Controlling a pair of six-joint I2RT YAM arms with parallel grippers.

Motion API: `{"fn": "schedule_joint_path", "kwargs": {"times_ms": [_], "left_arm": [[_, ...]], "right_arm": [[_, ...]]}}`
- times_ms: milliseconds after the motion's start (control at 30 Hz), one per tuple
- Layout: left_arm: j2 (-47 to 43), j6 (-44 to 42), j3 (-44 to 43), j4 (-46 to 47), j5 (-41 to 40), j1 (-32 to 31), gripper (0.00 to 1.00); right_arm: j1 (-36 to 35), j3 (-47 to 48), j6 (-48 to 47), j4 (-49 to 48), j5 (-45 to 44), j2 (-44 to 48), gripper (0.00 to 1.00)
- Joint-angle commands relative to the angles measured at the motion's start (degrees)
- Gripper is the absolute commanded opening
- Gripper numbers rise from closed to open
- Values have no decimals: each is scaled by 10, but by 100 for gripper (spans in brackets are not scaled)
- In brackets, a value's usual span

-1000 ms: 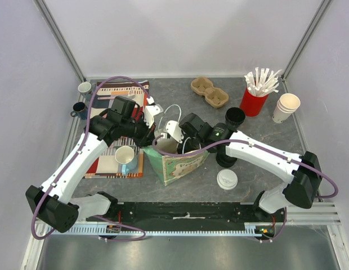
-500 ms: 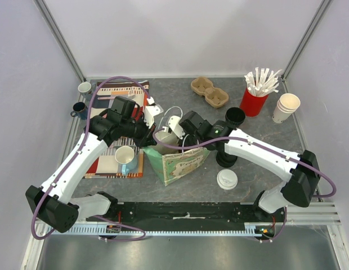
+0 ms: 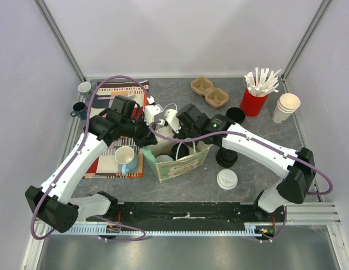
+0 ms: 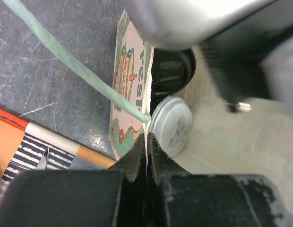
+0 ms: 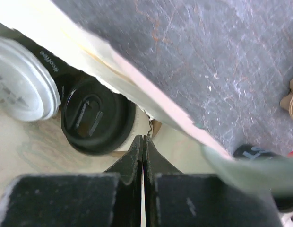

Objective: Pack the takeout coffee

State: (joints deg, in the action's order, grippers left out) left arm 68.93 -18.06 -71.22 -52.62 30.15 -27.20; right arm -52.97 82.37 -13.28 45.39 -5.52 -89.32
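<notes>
A printed paper bag [image 3: 183, 164] stands mid-table with its mouth wide. Inside it sit a white-lidded takeout coffee [image 3: 164, 160] and a black-lidded cup [image 3: 180, 151]. My left gripper [image 3: 147, 136] is shut on the bag's left edge; in the left wrist view the thin paper wall [image 4: 132, 71] runs between my jaws [image 4: 146, 142], with the white lid [image 4: 171, 124] just beyond. My right gripper [image 3: 177, 135] is shut on the bag's far wall [image 5: 137, 90]; its tips [image 5: 143, 139] sit beside the black lid [image 5: 97, 118] and the white lid [image 5: 21, 85]. A loose white lid lies right of the bag.
A loose black lid [image 3: 226, 157] and a lidless black cup [image 3: 235, 117] are right of the bag. Behind them are a cardboard carrier [image 3: 209, 93], a red cup of stirrers [image 3: 254, 101] and stacked paper cups [image 3: 286, 107]. A mug [image 3: 125, 156] rests on a striped mat [image 3: 121, 93].
My right gripper has moved away from me and leftward with the bag's far wall. The bag's mouth has spread wider, and the two cups inside now show.
</notes>
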Motion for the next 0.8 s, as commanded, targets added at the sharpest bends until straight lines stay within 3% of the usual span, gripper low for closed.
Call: {"fn": "schedule_joint_path", "kwargs": {"times_ms": [0, 500, 767], "left_arm": [[-16, -9, -27, 9, 16, -6, 2], [-54, -24, -37, -18, -33, -62, 2], [-78, -32, -21, -9, -152, -111, 2]], "right_arm": [[2, 49, -11, -16, 72, 35, 0], [2, 54, 13, -82, 191, 114, 0], [-2, 36, 25, -101, 205, 136, 0]]}}
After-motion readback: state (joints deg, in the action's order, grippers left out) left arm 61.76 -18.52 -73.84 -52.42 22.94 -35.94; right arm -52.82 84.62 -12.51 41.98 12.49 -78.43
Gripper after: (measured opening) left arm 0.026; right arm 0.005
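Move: My left hand still pinches the bag's far rim near its left corner. My shut right fingers are over the coffees: the black-lidded cup's middle lies about 9 cm below them, 3 cm back and 2 cm left; the white-lidded cup is roughly 7 cm back, 6 cm left, equally low. The black lid stack sits some 19 cm right and 8 cm back. From my left hand, the black-lidded cup lies about 13 cm right, 4 cm back and 13 cm down. I draw my shut right fingers up about 9 cm, and back some 5 cm with a little leftward drift, away from the packed coffees, rolling the hand so its left side rises about 20 degrees and turning it slightly counter-clockwise. Meanwhile my left hand keeps its pinch on the far rim and raises it about 4.5 cm, easing back and tipping its fingers up late on. ##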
